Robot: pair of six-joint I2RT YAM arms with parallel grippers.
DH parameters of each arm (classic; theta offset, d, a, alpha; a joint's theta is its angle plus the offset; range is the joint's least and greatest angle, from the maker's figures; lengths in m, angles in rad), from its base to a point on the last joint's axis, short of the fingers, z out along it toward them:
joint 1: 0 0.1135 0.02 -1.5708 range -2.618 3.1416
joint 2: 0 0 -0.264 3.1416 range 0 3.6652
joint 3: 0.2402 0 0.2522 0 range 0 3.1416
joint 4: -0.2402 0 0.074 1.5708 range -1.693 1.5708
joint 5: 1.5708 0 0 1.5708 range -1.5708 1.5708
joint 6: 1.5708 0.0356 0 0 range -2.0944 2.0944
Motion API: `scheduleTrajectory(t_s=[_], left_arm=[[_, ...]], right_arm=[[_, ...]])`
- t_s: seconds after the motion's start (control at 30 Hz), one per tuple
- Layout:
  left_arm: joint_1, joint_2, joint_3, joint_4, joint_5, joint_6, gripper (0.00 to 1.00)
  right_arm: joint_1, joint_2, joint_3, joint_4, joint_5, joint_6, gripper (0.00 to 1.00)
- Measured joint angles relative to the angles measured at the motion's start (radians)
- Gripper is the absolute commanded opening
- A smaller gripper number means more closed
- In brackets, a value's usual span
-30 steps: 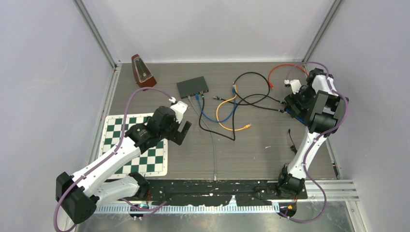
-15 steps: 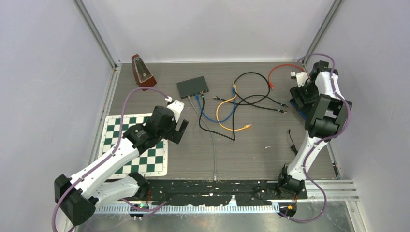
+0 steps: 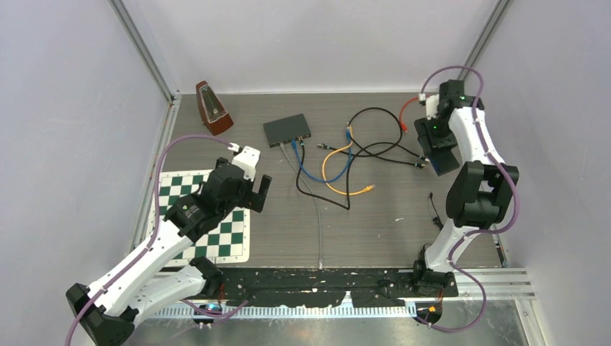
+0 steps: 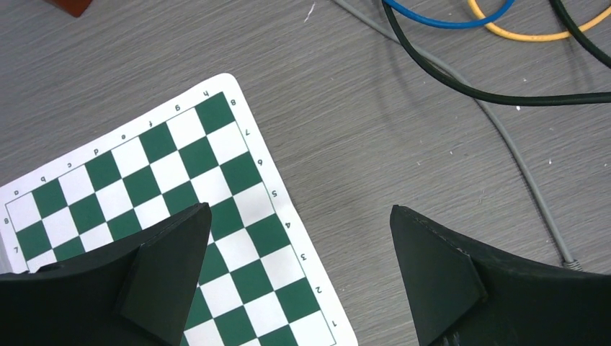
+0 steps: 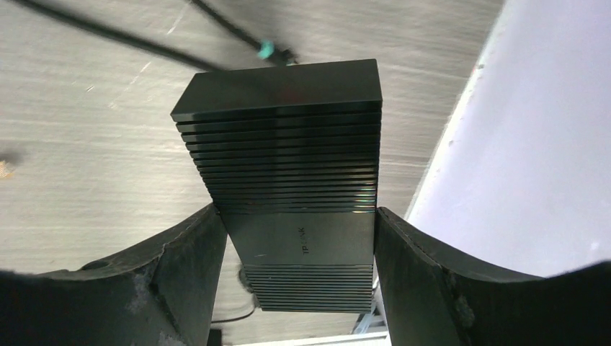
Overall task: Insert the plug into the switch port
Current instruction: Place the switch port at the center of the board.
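My right gripper is shut on a black TP-Link switch and holds it above the table at the far right; its port side does not show. A second dark switch lies at the back centre with blue and grey cables plugged in. Loose plugs lie between them: yellow, blue, red and black. My left gripper is open and empty over the right edge of the chessboard mat, also seen in the top view.
A brown metronome stands at the back left. Black, blue, yellow and grey cables tangle across the table's middle. A small black cable piece lies near the right arm. The side wall is close by the held switch.
My right gripper has lifted the black switch off the table's right edge and swung it toward the back. My left gripper has risen slightly over the chessboard mat.
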Motion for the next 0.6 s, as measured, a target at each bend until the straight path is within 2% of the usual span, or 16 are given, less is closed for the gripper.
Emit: scheduleTrajectory(t_s=[0.4,0.6], left_arm=[[0.0,-0.119,-0.019,0.005,-0.005,0.003,0.99],[0.0,-0.159,-0.03,0.006,-0.021,0.012,0.99]], right_arm=[[0.293,-0.098,-0.337,0.093,0.037,0.2,0.35],[0.402,-0.127,-0.487,0.158,0.015,0.167,0.36]])
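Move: The switch is already in the right gripper. The clear patch of table it is being carried to lies about 12 cm back, 18 cm left and 13 cm below that hand. The yellow plug lies roughly 7 cm back and 21 cm left, the ends of the black cables some 2 cm ahead and 3 cm left, and the thin adapter cord about 14 cm straight back, all on the table. From the empty left hand the patch is some 36 cm right, 3 cm ahead and 18 cm below. Keep the switch clamped in the right gripper and sweep it left about 14 cm, coming down and back by 8 or 9 cm each, away from the black cable ends towards the clear table beside the yellow plug. Tip the wrist some 10 degrees and swing it counter-clockwise, mostly late on. Lift the open left hand about 3 cm, easing it slightly left. ##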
